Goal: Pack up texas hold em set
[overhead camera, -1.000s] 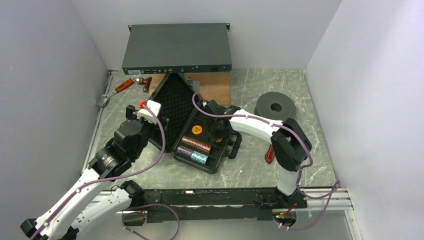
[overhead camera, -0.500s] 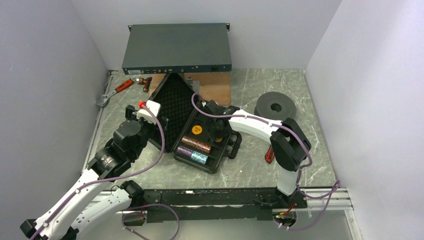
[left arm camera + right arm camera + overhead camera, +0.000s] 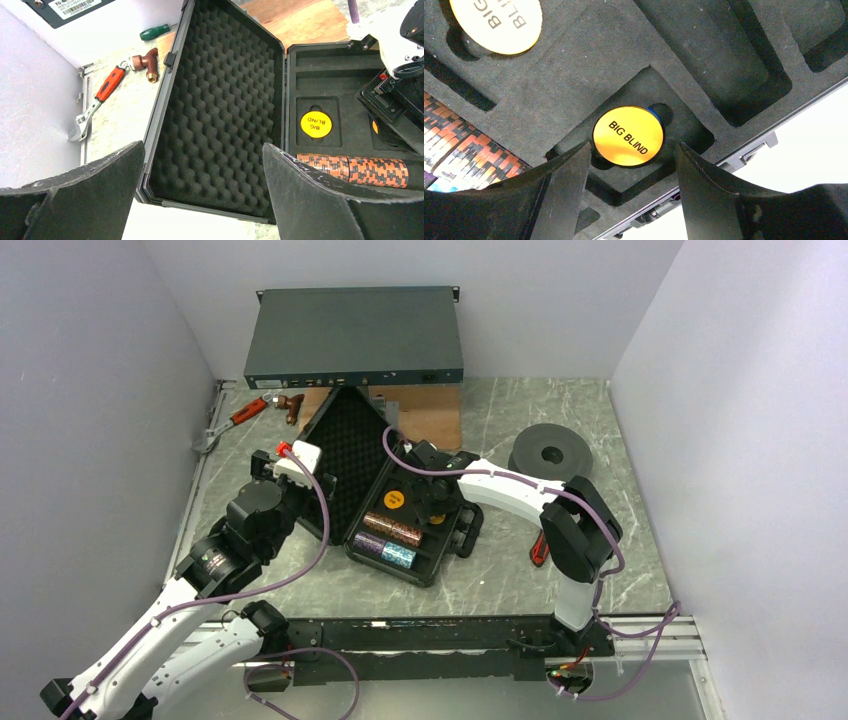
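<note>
The black case [image 3: 461,531] lies open mid-table, its foam lid [image 3: 220,100] tipped back to the left. In the base lie a yellow disc [image 3: 316,124], a brown chip roll [image 3: 393,528], a purple roll [image 3: 370,543] and a teal roll [image 3: 398,556]. My right gripper [image 3: 634,146] hovers open over the base's right side. Between its fingers an orange "BIG BLIND" disc [image 3: 628,136] rests in a foam pocket, untouched, with a blue disc's edge [image 3: 654,112] showing under it. My left gripper [image 3: 203,147] stands wide open and empty near the lid's front edge.
A big grey rack unit [image 3: 355,337] stands at the back. A wooden board [image 3: 430,415] lies behind the case, with a black round weight [image 3: 550,455] at right. A red-handled wrench [image 3: 97,97], brass fitting [image 3: 147,62] and green screwdriver [image 3: 157,32] lie at back left, a red-black tool [image 3: 540,545] by the right arm.
My right gripper's jaws have widened over the case base. Neither arm has shifted noticeably.
</note>
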Tool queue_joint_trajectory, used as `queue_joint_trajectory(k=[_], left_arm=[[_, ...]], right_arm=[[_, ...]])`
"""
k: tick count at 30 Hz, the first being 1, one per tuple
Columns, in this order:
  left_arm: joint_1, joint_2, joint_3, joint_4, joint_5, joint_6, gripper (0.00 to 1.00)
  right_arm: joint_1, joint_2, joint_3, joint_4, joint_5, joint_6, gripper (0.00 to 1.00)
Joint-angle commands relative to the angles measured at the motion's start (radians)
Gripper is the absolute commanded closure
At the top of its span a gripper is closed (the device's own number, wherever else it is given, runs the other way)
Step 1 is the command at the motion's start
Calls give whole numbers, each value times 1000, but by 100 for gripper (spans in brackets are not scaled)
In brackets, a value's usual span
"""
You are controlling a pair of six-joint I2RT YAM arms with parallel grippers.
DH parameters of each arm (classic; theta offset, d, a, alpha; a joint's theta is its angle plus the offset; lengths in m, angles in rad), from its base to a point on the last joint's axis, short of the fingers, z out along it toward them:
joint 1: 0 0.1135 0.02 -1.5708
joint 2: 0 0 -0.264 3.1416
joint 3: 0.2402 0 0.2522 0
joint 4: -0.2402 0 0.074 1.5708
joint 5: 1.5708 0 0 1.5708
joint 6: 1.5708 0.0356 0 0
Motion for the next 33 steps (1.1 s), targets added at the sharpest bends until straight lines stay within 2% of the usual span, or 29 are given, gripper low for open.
queue_joint_trajectory(k=[1, 12, 17, 19, 24, 33], left_arm=[[1, -9, 12, 12, 12, 6, 6], [1, -6, 12, 12, 14, 3, 6], [1, -4, 12, 11, 12, 3, 6], [1, -4, 12, 11, 13, 3, 6], [1, -2, 13, 11, 14, 3, 6], [1, -2, 12, 12, 15, 3, 6]], right_arm=[[2, -23, 14, 52, 24, -3, 33], [6, -112, 22, 42, 28, 15, 35], [5, -107, 9, 57, 17, 20, 54], [5, -99, 2, 61, 10, 21, 59], [5, -78, -22, 85, -9, 26, 66], [5, -36, -66, 121, -18, 34, 70]])
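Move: The yellow big blind disc I have just let go lies right below my right hand, about 1 cm down in its well, between my open fingers. The other big blind disc is some 9 cm left and 5 cm ahead of my right hand. The orange chip rolls are about 9 cm left and 2 cm back. From my left hand the disc I released lies roughly 27 cm right, 3 cm ahead and 24 cm below. I lift my right hand about 3 cm clear of the released big blind disc, drifting about 1 cm left and tipping the fingers slightly forward. Near the top I bring them from two-thirds open to about a third, then sink some 2 cm over the disc, the narrowed tips now above its face instead of either side; I can't see contact yet. ##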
